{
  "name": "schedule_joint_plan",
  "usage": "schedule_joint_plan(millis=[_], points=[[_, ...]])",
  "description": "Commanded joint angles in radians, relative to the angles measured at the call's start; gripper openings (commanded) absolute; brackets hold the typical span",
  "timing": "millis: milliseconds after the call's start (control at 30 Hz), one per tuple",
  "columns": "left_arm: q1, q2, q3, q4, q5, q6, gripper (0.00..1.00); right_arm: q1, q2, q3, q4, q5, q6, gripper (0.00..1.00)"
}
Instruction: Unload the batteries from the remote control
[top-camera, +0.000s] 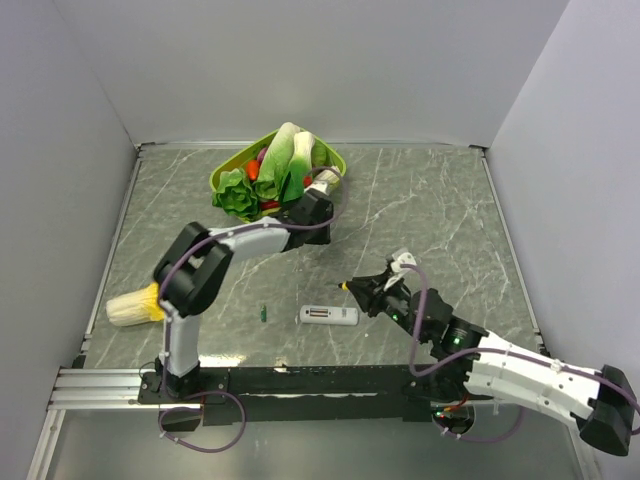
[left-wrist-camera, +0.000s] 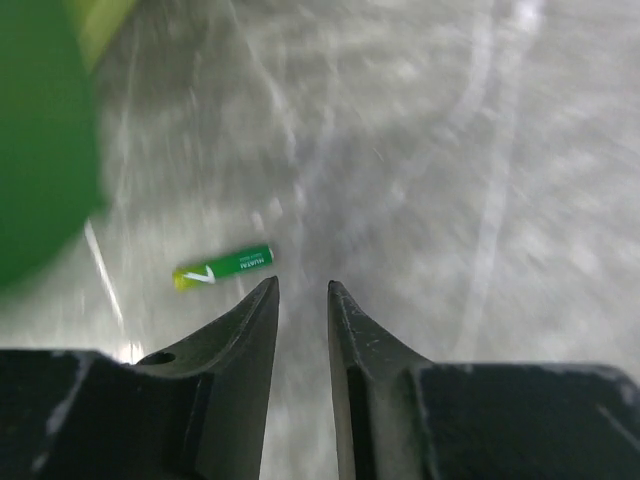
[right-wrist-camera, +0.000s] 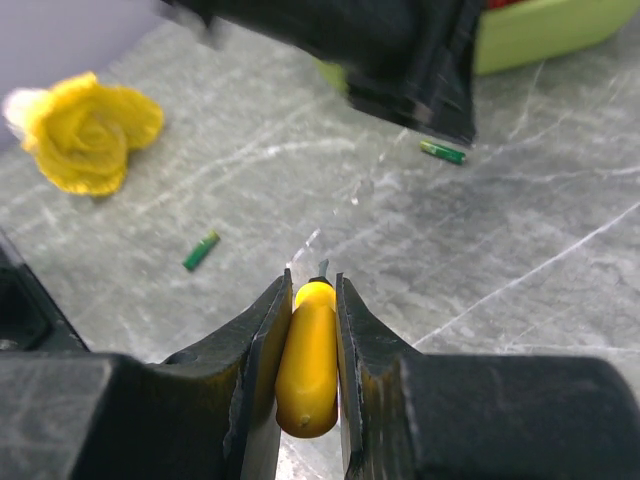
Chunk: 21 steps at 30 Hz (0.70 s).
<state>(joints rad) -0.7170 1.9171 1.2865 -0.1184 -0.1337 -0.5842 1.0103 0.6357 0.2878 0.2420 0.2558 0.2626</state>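
Observation:
The white remote control (top-camera: 328, 316) lies flat near the table's front, its recess facing up. One green battery (top-camera: 263, 312) rests on the table to its left and shows in the right wrist view too (right-wrist-camera: 201, 250). A second battery (left-wrist-camera: 222, 267) lies just beyond my left gripper (left-wrist-camera: 303, 287), whose jaws stand slightly apart with nothing between them. That battery also shows under the left arm in the right wrist view (right-wrist-camera: 442, 152). My left gripper (top-camera: 305, 212) hangs beside the green basket. My right gripper (right-wrist-camera: 312, 290) is shut on the yellow-handled screwdriver (right-wrist-camera: 308, 355), right of the remote (top-camera: 362, 292).
A lime-green basket (top-camera: 335, 158) of toy vegetables stands at the back middle. A yellow and cream toy (top-camera: 135, 308) lies at the front left and shows in the right wrist view (right-wrist-camera: 85, 135). Grey walls close in the marbled table on three sides.

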Motion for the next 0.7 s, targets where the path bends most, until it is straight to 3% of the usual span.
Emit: schedule_joint_plan(millis=[0,233,500,667], points=[[0.004,0.160,0.167,-0.093,-0.127,0.078,0.30,0.004,-0.120,-0.001,-0.059,0.023,-0.023,0.00],[-0.001,0.053,0.034,0.080,-0.015,0.060,0.30,0.001,-0.153,-0.022,-0.083,0.056,-0.033,0.00],[-0.042,-0.205,-0.081,0.077,0.014,0.069,0.33,0.002,-0.102,-0.048,-0.009,0.060,0.016,0.00],[-0.088,-0.392,-0.174,0.058,-0.026,0.035,0.36,0.002,-0.055,-0.029,-0.056,0.131,0.041,0.00]])
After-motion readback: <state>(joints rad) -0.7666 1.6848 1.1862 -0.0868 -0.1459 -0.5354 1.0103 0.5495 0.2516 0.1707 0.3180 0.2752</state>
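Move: The green battery just let go hangs or rolls free by the left fingertips, about 4 cm ahead, 3 cm left and 4 cm below. The vegetable basket's middle lies roughly 15 cm ahead and 11 cm left, 2 cm lower. The remote is about 18 cm back, 2 cm left and 6 cm below. From the right hand, gripping the yellow screwdriver, that loose battery is some 23 cm ahead, 13 cm left and 15 cm below. Down about 4 cm and forward a little less, the left hand follows through behind the loosed battery, then turns back: it draws towards its base by some 5 cm and climbs about 11 cm off the table, empty, fingers still parted, their tips finally tilting up. The right hand bobs up and down and drifts 2 cm to the right, keeping its hold on the screwdriver. ##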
